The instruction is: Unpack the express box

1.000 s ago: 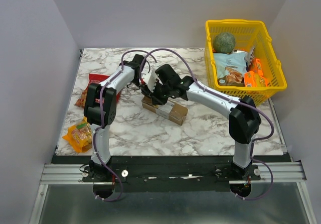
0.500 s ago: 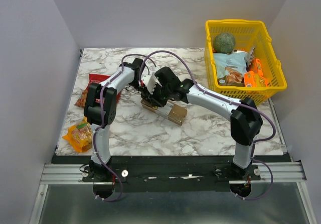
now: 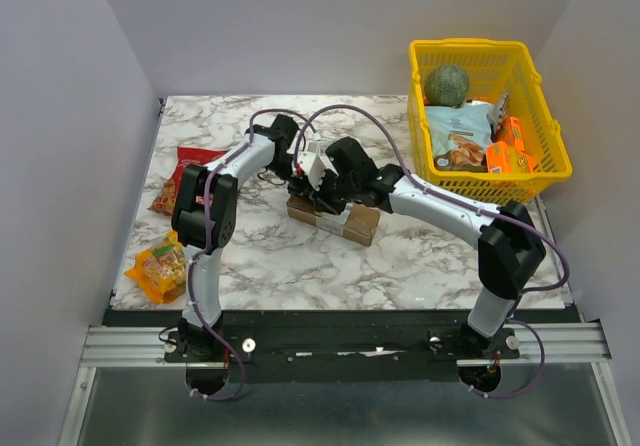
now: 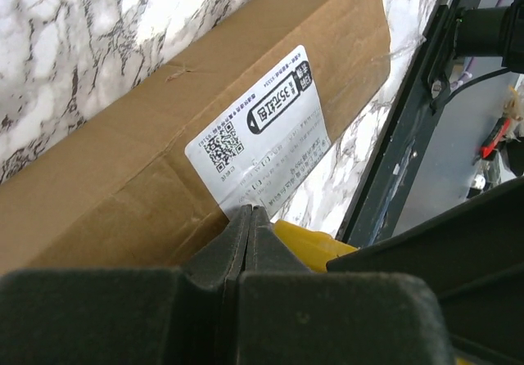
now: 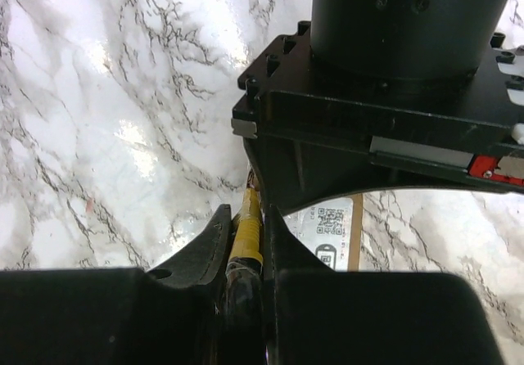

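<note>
The express box (image 3: pixel 345 223), a brown carton with a white label (image 4: pixel 262 136), lies on the marble table near the middle. My left gripper (image 4: pixel 250 211) is shut with nothing between its jaws, and its tip sits against the box's side just below the label. It comes in from the left in the top view (image 3: pixel 300 169). My right gripper (image 5: pixel 246 218) is shut on a thin yellow-handled tool (image 5: pixel 246 232) and hovers over the box's left end (image 3: pixel 320 188). The tool also shows in the left wrist view (image 4: pixel 307 246). The label shows in the right wrist view (image 5: pixel 327 226).
A yellow plastic basket (image 3: pixel 545 171) at the back right holds a green ball (image 3: pixel 446 84) and snack bags. A red snack bag (image 3: pixel 185 171) and an orange snack bag (image 3: pixel 160 268) lie on the table's left side. The table's front edge runs along a metal rail.
Both grippers have shifted slightly to the right over the box. The box has turned a little and slid right with them. The right arm's elbow has swung outward to the right.
</note>
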Robot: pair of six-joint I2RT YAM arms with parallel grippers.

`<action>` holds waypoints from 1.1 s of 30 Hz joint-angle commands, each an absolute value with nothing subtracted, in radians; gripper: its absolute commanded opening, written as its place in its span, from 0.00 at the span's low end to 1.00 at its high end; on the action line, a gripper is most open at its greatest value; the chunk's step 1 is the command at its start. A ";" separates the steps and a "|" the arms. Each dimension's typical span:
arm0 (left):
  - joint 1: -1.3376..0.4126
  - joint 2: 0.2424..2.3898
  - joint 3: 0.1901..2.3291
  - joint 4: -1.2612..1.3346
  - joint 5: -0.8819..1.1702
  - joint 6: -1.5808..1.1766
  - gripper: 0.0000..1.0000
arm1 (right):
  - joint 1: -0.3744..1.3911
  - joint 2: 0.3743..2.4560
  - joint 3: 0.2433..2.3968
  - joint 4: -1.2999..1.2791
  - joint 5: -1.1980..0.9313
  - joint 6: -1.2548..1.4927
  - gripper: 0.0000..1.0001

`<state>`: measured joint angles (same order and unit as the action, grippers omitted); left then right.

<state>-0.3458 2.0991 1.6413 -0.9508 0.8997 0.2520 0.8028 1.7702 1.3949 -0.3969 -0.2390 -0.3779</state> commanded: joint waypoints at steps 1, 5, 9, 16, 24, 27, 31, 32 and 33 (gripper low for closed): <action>-0.345 2.214 1.583 -0.899 0.539 0.307 0.00 | 0.756 1.703 1.322 -0.482 -0.156 -0.413 0.01; -0.347 2.209 1.559 -0.871 0.520 0.308 0.00 | 0.752 1.674 1.284 -0.489 -0.190 -0.410 0.00; -0.350 2.214 1.554 -0.857 0.494 0.313 0.00 | 0.752 1.663 1.302 -0.526 -0.196 -0.417 0.01; -0.354 2.227 1.581 -0.864 0.477 0.316 0.00 | 0.744 1.631 1.273 -0.546 -0.167 -0.437 0.01; -0.359 2.230 1.582 -0.868 0.465 0.328 0.00 | 0.718 1.531 1.187 -0.569 -0.146 -0.426 0.00; -0.360 2.233 1.583 -0.870 0.463 0.331 0.00 | 0.706 1.505 1.145 -0.578 -0.140 -0.426 0.00; -0.362 2.233 1.585 -0.870 0.462 0.337 0.00 | 0.690 1.450 1.098 -0.589 -0.132 -0.429 0.00; -0.362 2.235 1.585 -0.870 0.462 0.339 0.00 | 0.683 1.441 1.089 -0.594 -0.127 -0.433 0.00; -0.362 2.237 1.585 -0.870 0.462 0.339 0.00 | 0.680 1.433 1.082 -0.600 -0.127 -0.436 0.00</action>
<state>-0.3672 2.1063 1.6478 -0.9234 0.8818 0.2199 0.7059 1.4788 1.1244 -0.5278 -0.1982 -0.4126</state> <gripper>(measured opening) 0.007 0.205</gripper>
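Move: The right hand, already holding the yellow knife at the box's near long edge, has the middle of the express box about 2 cm ahead, 2 cm to its right and 4 cm down; the box's near right corner, where the cut is heading, is some 11 cm to its right and 4 cm back. The yellow basket stands roughly 32 cm right and 15 cm ahead of it. From the left hand, resting on the label, the box's middle is about 4 cm right and 3 cm below. The right hand keeps its grip on the knife and draws it about 10 cm to the right and some 3.5 cm back, nearly level, along the near long edge of the box from beside the left fingertips towards the right end, slowly at first and then faster, with the wrist yawing about 5 degrees clockwise. The left hand's shut fingertips stay resting on the near part of the label, easing less than a centimetre to the right early on and then holding the box in place. ##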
